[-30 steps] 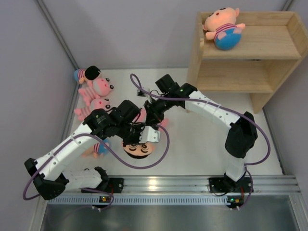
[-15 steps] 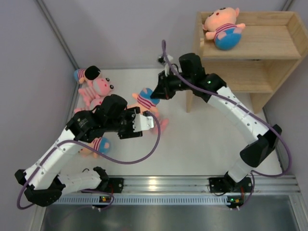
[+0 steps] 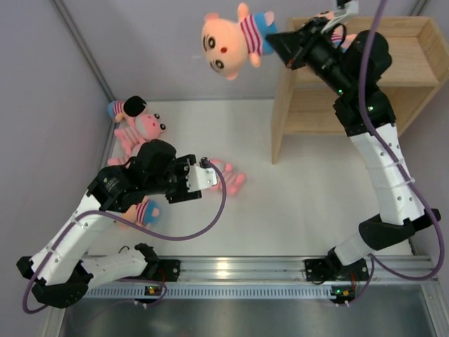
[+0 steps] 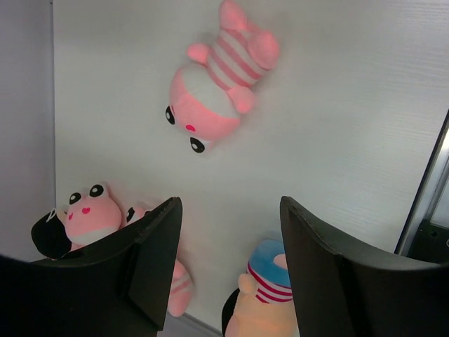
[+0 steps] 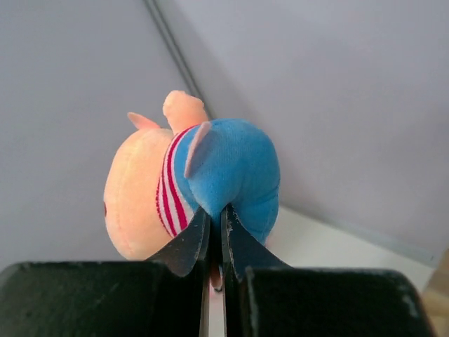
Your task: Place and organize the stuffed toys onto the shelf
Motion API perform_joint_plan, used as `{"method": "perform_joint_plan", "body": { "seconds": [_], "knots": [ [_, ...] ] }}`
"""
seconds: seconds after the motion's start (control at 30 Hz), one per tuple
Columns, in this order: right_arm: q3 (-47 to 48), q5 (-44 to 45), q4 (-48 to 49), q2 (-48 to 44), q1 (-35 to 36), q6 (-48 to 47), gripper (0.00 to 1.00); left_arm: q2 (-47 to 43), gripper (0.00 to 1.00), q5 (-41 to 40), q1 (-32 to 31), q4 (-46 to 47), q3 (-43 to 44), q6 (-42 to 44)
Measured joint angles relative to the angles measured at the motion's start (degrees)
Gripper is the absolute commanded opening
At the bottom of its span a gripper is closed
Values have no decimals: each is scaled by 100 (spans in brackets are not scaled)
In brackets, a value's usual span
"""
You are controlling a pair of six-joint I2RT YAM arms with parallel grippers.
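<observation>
My right gripper (image 3: 272, 38) is shut on the blue bottom of a peach-faced toy (image 3: 230, 38) with a pink-striped shirt. It holds the toy high in the air, left of the wooden shelf (image 3: 400, 74). The right wrist view shows the closed gripper (image 5: 216, 219) pinching the toy's blue cloth (image 5: 231, 165). My left gripper (image 3: 205, 175) is open and empty above the table, next to an all-pink toy (image 3: 230, 180). That pink toy (image 4: 217, 88) lies beyond the left gripper (image 4: 228, 210) in the left wrist view.
More toys lie at the table's left: a black-haired one (image 3: 126, 107), a pink one (image 3: 144, 128), and a peach one (image 3: 147, 210) under my left arm, which also shows in the left wrist view (image 4: 270, 298). My right arm hides most of the shelf top.
The right arm has lifted the peach-faced toy from the table middle up and back to shelf height. The left arm has drawn back slightly to the left.
</observation>
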Motion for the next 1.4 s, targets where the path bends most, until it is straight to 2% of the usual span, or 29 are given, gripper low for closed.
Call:
{"method": "perform_joint_plan", "body": {
  "seconds": [0.1, 0.33, 0.47, 0.57, 0.7, 0.83, 0.9, 0.97, 1.07, 1.23, 1.4],
  "knots": [
    [192, 455, 511, -129, -348, 334, 0, 0, 64, 2, 4, 0, -52, 0],
    [116, 1958, 1228, -393, -1690, 1078, 0, 0, 64, 39, 4, 2, -216, 2],
    [-452, 2603, 1484, -656, -2487, 1572, 0, 0, 64, 85, 4, 2, -321, 2],
    [-1045, 3423, 1598, -916, -2964, 1827, 0, 0, 64, 111, 4, 0, -376, 4],
    [-1954, 4365, 1646, -1344, -3211, 2094, 0, 2, 64, 136, 4, 0, -420, 4],
    [-2367, 4704, 1611, -1453, -3244, 2299, 0, 28, 64, 136, 4, 0, -431, 4],
    [-2476, 4704, 1574, -1456, -3244, 2400, 12, 57, 64, 136, 4, 0, -431, 4],
    [-2691, 4677, 1563, -1510, -3244, 2514, 31, 76, 64, 133, 4, 0, -431, 4],
    [-2970, 4564, 1519, -1602, -3244, 2588, 46, 76, 64, 131, 4, 0, -431, 4],
    [-3036, 4030, 1458, -1670, -3241, 2463, 61, 76, 64, 129, 4, 0, -431, 4],
    [-2962, 3484, 1204, -1886, -3244, 1722, 83, 74, 64, 129, 4, 0, -433, 7]
  ]
}}
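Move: My right hand is holding a stuffed toy by its blue bottom. The free spot on the top shelf lies about 28 cm to its right, some 5 cm ahead and 5 cm lower. The toy already shelved is roughly 14 cm right and 3 cm ahead, about 5 cm lower; the shelf's left side panel is only about 4 cm right and 2 cm ahead, also lower. From my left hand that free spot is about 48 cm right, 22 cm ahead and 22 cm up. I swing the pinched toy some 35 cm to the right with my right hand, arching up past the shelved toy and then down onto the free stretch of top shelf, turning about 70 degrees clockwise with the hand's left side rolling up. Low there I open my fingers, let go and ease slightly left. My open left hand sinks about 3 cm over the table. ##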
